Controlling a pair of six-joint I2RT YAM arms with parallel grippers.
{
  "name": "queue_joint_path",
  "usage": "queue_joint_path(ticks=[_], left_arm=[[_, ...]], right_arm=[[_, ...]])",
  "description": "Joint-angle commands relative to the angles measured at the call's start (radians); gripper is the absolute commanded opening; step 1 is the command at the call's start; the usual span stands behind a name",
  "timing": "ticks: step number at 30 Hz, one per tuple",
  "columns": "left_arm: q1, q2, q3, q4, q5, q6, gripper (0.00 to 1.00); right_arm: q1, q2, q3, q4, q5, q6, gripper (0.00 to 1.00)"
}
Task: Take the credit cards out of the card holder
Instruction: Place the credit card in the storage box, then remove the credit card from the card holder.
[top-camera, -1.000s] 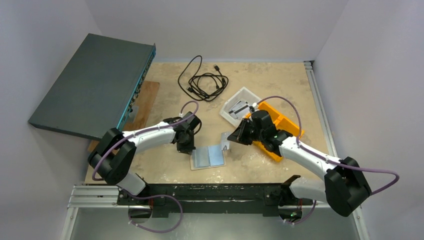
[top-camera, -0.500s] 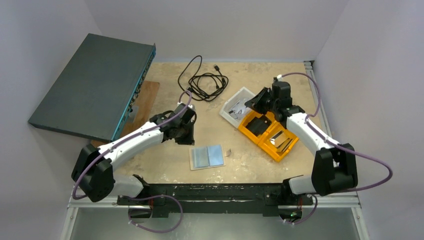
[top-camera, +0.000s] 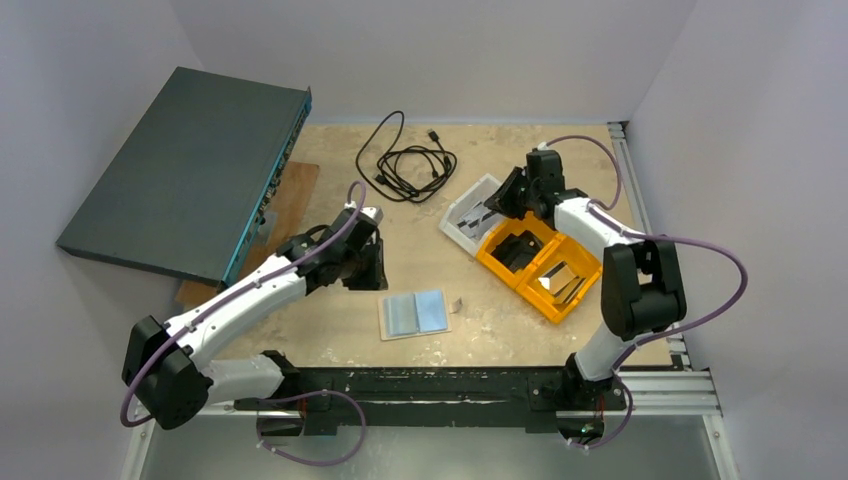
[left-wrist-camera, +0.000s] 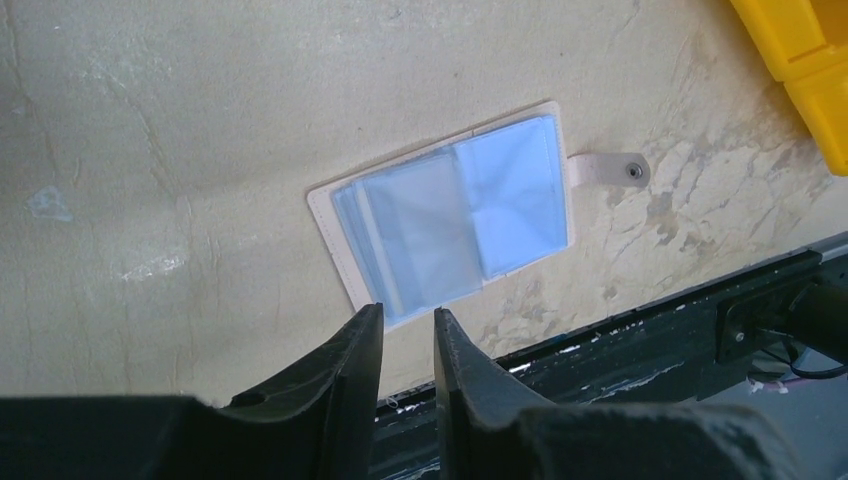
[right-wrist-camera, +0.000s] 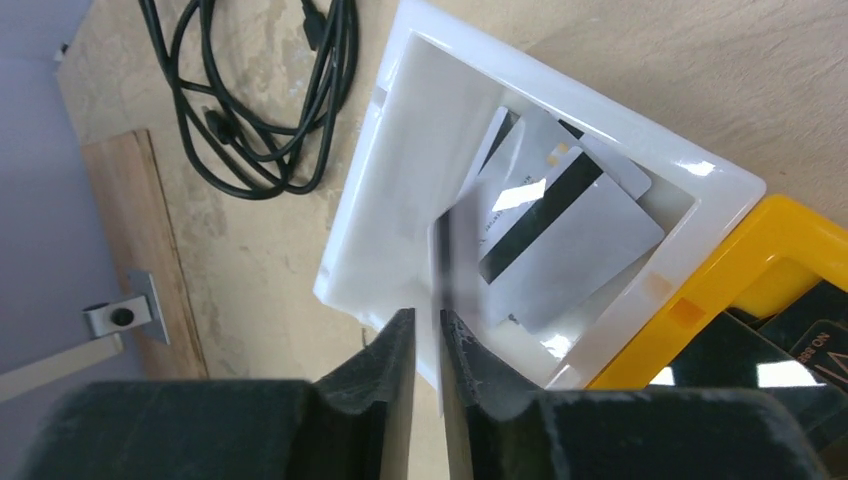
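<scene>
The card holder (top-camera: 414, 313) lies open and flat near the table's front edge, blue-grey sleeves up (left-wrist-camera: 450, 225), closure tab (left-wrist-camera: 605, 170) sticking out to its right. My left gripper (top-camera: 368, 272) hovers up and left of it, its jaws (left-wrist-camera: 408, 310) narrowly open with nothing between them. My right gripper (top-camera: 497, 203) hangs over the white tray (top-camera: 460, 228). A credit card (right-wrist-camera: 441, 250) stands edge-on and blurred between its jaws (right-wrist-camera: 427, 314), against the right finger, with a gap on the left. Several credit cards (right-wrist-camera: 580, 240) lie in the tray.
An orange bin (top-camera: 575, 262) with dark items sits against the tray's right side. A coiled black cable (top-camera: 405, 160) lies at the back. A dark flat box (top-camera: 185, 170) and a wooden board (top-camera: 290, 200) are on the left. A black rail (top-camera: 420, 385) runs along the front.
My right arm swung from beside the card holder back to the white tray with a card, and its jaws have parted slightly. My left gripper drew back off the holder and opened a little.
</scene>
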Motion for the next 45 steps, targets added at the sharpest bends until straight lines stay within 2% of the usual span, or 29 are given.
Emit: queue_joint_path(ticks=[1, 6, 11, 15, 20, 24, 28, 32, 41, 45], left_arm=[[0.006, -0.031, -0.031, 0.023, 0.038, 0.008, 0.26], [0.006, -0.033, -0.057, 0.036, 0.042, -0.008, 0.28], [0.009, -0.046, -0.074, 0.014, 0.002, -0.03, 0.28], [0.046, -0.048, -0.078, -0.03, -0.052, -0.044, 0.28], [0.082, -0.073, -0.1, -0.055, -0.075, -0.064, 0.28], [0.119, -0.091, -0.116, -0.065, -0.063, -0.074, 0.27], [0.137, -0.11, -0.122, -0.075, -0.062, -0.075, 0.26], [0.148, -0.129, -0.131, -0.09, -0.057, -0.068, 0.26], [0.156, -0.122, -0.182, -0.031, 0.021, -0.053, 0.26], [0.156, -0.088, -0.203, 0.027, 0.084, -0.059, 0.26]], right_arm=[[0.0, 0.004, 0.082, -0.019, 0.022, -0.05, 0.21], [0.012, -0.024, 0.096, -0.052, 0.012, -0.083, 0.43], [0.092, -0.103, 0.069, -0.128, 0.056, -0.124, 0.47], [0.277, -0.178, 0.001, -0.178, 0.154, -0.13, 0.49], [0.526, -0.235, -0.111, -0.176, 0.265, -0.054, 0.52], [0.679, -0.205, -0.126, -0.173, 0.337, -0.012, 0.52], [0.805, -0.122, -0.075, -0.205, 0.427, -0.008, 0.53], [0.844, -0.025, -0.018, -0.224, 0.454, -0.017, 0.54], [0.848, 0.095, 0.022, -0.203, 0.381, -0.022, 0.53], [0.845, 0.112, 0.005, -0.194, 0.37, -0.024, 0.47]])
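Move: The credit card is still between the right fingertips, over the white storage box, whose middle lies about 2 cm ahead, 2 cm left and 10 cm down. From this hand the open card holder is some 23 cm back, 18 cm left and 12 cm below; the orange tray is about 10 cm back and 12 cm right, the black cable 13 cm ahead and 18 cm left. From the left hand, the card holder lies about 4 cm back, 7 cm right and 12 cm down. Opening to about half, the right fingers let go of the card over the white box; the hand then rises about 3 cm, swings back and left some 30 cm to the card holder and sinks, still open, close above its middle, turning counter-clockwise and pointing more steeply down. The left hand, slightly open, shifts about 6 cm left, away from the holder, and down 4 cm. ##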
